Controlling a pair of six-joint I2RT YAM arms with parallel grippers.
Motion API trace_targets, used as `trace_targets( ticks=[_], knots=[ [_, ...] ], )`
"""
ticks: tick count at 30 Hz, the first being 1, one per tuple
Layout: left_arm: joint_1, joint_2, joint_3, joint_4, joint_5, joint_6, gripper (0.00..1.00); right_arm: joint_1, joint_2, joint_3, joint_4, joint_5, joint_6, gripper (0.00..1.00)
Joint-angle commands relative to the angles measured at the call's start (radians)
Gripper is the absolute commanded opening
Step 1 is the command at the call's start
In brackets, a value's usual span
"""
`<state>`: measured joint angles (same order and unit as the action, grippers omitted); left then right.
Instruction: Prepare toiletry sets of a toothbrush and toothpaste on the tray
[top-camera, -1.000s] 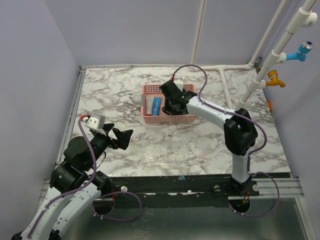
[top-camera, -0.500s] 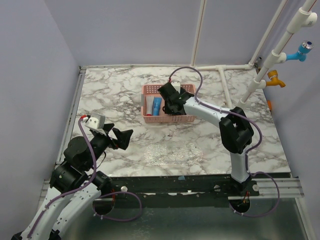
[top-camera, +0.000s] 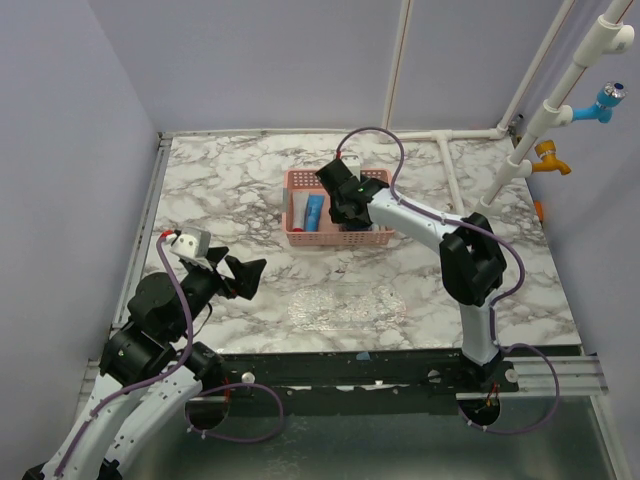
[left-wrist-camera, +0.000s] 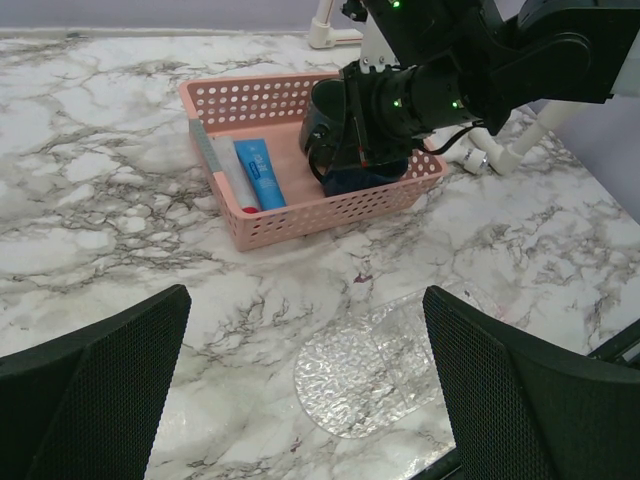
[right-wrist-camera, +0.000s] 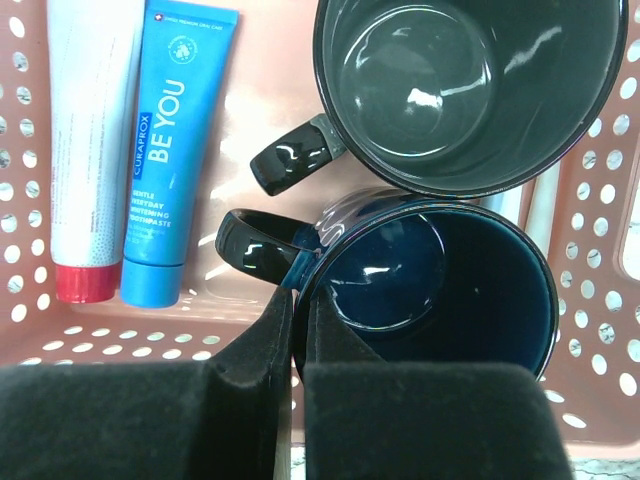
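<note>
Inside the pink basket (right-wrist-camera: 600, 300) a navy mug (right-wrist-camera: 440, 290) stands beside a dark green mug (right-wrist-camera: 450, 80). My right gripper (right-wrist-camera: 300, 300) is shut on the navy mug's rim beside its handle, one finger inside and one outside. A blue tube (right-wrist-camera: 170, 150) and a white tube with a red cap (right-wrist-camera: 85, 150) lie at the basket's left. The clear tray (top-camera: 345, 305) lies bare on the marble nearer the arms. My left gripper (left-wrist-camera: 305, 310) hovers open over the marble just left of the tray (left-wrist-camera: 375, 375), holding nothing. The toothbrush is not visible.
The pink basket (top-camera: 300, 180) sits at mid-table, behind the tray. White pipes (top-camera: 450, 170) run along the back right of the marble. Walls close in the left and back sides.
My right gripper has closed from part open onto the navy mug's rim and shifted slightly left in the basket. The left arm has not moved.
</note>
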<state>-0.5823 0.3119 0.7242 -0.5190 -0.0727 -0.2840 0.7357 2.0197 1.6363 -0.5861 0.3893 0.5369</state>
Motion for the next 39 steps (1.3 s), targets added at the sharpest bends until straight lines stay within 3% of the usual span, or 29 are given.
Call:
trace_targets(
  ticks=[1, 19, 30, 39],
  knots=[
    [0.006, 0.010, 0.008, -0.012, 0.017, 0.000, 0.99, 0.006, -0.029, 0.042, -0.024, 0.020, -0.035, 0.00],
    [0.006, 0.008, 0.007, -0.015, 0.001, 0.001, 0.99, 0.091, -0.190, 0.083, -0.050, 0.098, -0.152, 0.01],
    [0.007, -0.020, 0.009, -0.022, -0.064, -0.003, 0.99, 0.265, -0.302, 0.051, -0.027, 0.080, -0.247, 0.01],
    [0.008, -0.072, 0.006, -0.035, -0.211, -0.019, 0.99, 0.397, -0.362, -0.027, -0.006, 0.009, -0.268, 0.01]
  ],
)
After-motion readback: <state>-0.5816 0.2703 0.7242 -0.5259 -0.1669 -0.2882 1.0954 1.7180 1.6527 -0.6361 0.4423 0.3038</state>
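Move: The right hand already pinches the blue mug at its handle-side wall, the mug's middle about 4 cm right and 4 cm below. Open table short of the basket's near-left corner lies roughly 12 cm back, 15 cm left. The green mug stands about 8 cm ahead and 4 cm right, the blue toothpaste some 2 cm ahead and 7 cm left. From the left hand, the blue mug is about 20 cm ahead, 24 cm right. Still pinching the blue mug, the right hand rises some 14 cm, swinging back-left off the basket, turning counter-clockwise. ##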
